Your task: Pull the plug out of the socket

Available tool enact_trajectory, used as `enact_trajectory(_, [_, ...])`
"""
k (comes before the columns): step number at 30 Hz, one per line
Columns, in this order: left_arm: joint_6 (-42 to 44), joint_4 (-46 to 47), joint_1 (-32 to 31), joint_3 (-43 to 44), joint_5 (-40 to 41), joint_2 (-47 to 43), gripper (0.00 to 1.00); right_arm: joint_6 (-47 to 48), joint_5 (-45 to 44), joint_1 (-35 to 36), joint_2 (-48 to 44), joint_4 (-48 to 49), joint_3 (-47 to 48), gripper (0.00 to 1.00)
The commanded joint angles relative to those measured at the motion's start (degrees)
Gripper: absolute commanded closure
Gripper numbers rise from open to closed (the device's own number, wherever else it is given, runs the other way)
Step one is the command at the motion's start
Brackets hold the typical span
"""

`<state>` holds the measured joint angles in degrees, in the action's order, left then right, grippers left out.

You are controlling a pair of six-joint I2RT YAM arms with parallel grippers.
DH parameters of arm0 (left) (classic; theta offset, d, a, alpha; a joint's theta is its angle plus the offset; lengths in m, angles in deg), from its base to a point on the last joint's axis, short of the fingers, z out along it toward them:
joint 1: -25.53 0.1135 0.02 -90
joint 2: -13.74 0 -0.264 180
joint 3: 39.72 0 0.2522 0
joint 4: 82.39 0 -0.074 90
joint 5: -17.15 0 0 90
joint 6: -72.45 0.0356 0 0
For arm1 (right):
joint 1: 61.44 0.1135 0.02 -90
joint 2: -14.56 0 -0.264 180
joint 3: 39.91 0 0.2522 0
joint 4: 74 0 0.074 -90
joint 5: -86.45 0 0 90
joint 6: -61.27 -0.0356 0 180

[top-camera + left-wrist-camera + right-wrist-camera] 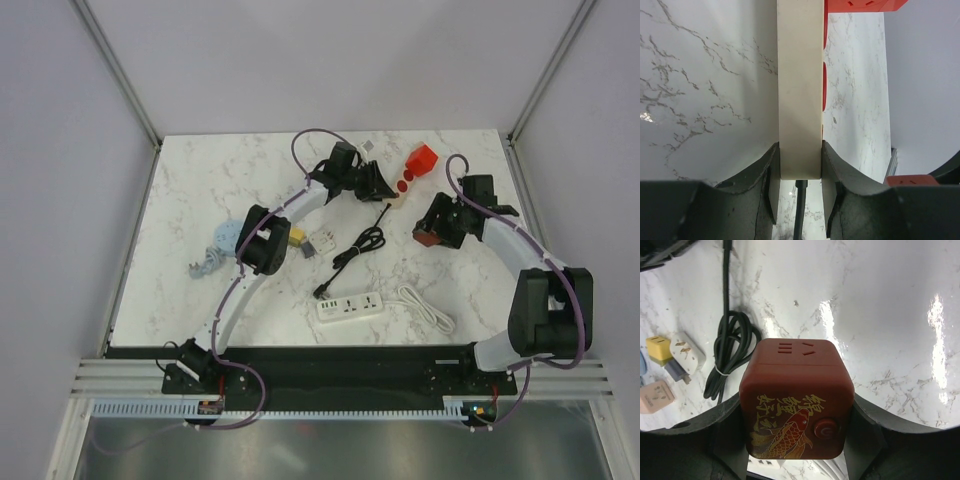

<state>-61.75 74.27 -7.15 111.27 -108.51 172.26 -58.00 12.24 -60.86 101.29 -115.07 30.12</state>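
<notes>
My left gripper (383, 188) (800, 160) is shut on the near end of a cream power strip (799, 85) (395, 192) that has red discs along its side. A black cable (800, 210) leaves that end. A bright red cube (422, 158) (860, 4) sits at the strip's far end; I cannot tell if it is plugged in. My right gripper (436, 232) (797, 415) is shut on a dark red cube socket (796, 400) (430, 236) with a gold koi print and a round button. It is held apart from the strip, to its right.
A coiled black cable (365, 245) (730, 355) lies mid-table. A white power strip (350, 307) and its white cord (425, 305) lie near the front. Small white, yellow and pink adapters (312, 242) (687, 352) lie left of the coil. A blue-grey item (215, 245) lies further left.
</notes>
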Motion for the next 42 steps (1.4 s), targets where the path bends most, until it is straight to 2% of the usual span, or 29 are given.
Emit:
enact_trajectory(1, [1.93,2.81,-0.10,-0.47,-4.68,-1.37,0.98,1.77,2.49,-0.14,-4.12,2.44,-2.12,0.67])
enact_trajectory(3, [1.93,3.95,-0.18,-1.35,-5.47,-1.81,0.98,1.77,3.02,-0.23,-4.30,2.61,-3.35,0.59])
enact_trajectory(10, [2.46,4.93,-0.62,-1.61,-6.88,-2.07,0.98,2.03,3.28,-0.31,-5.35,3.49,-5.21,0.49])
enact_trajectory(19, [2.72,5.01,-0.71,-1.79,-7.49,-2.25,0.98,2.29,1.96,-0.14,-5.09,3.40,-6.00,0.31])
enact_trajectory(26, [3.07,5.01,-0.89,-1.70,-7.85,-2.33,0.98,2.47,-1.81,-0.23,-5.53,2.88,-4.77,0.11])
enact_trajectory(29, [3.42,5.01,-1.06,-1.61,-7.93,-2.25,0.98,1.24,-6.73,-0.14,-4.04,2.26,-0.56,0.05])
enact_trajectory(32, [3.69,5.01,-1.06,-1.61,-8.20,-2.25,0.98,0.28,-12.34,-0.14,0.86,3.31,8.11,0.02])
enact_trajectory(35, [4.21,5.01,-1.24,-1.61,-8.55,-2.34,0.98,-0.42,-14.55,-0.23,5.79,3.93,15.42,0.02])
enact_trajectory(39, [4.65,5.01,-1.41,-1.61,-8.72,-2.77,0.98,-3.67,-14.99,-0.14,17.02,3.76,29.56,0.02])
enact_trajectory(42, [5.00,5.01,-1.68,-2.23,-8.64,-2.86,0.98,-6.22,-15.09,-0.14,22.85,3.84,35.30,0.02])
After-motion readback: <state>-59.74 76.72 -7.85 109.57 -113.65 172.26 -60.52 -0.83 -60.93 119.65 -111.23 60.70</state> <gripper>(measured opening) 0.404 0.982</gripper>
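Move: The right hand already grips the brown cube plug, free of the power strip; the clear spot it is taken to lies about 2 cm back and 1 cm lower. The red plug, still on the strip, stands roughly 21 cm ahead and 2 cm right, about level. The black cable bundle is some 17 cm left, level fore and aft, on the table 4 cm below. From the left hand the red plug is about 13 cm ahead and 9 cm right. Back and slightly down, about 2.5 cm, the right hand brings the brown plug onto the table, pauses, and opens its fingers wide to let go. It then sweeps about 17 cm forward while rising some 8 cm towards the red plug, drifting a little right and tipping its fingers up about 15 degrees. The left hand keeps its pinch on the strip's near end and eases it back about 2 cm. ##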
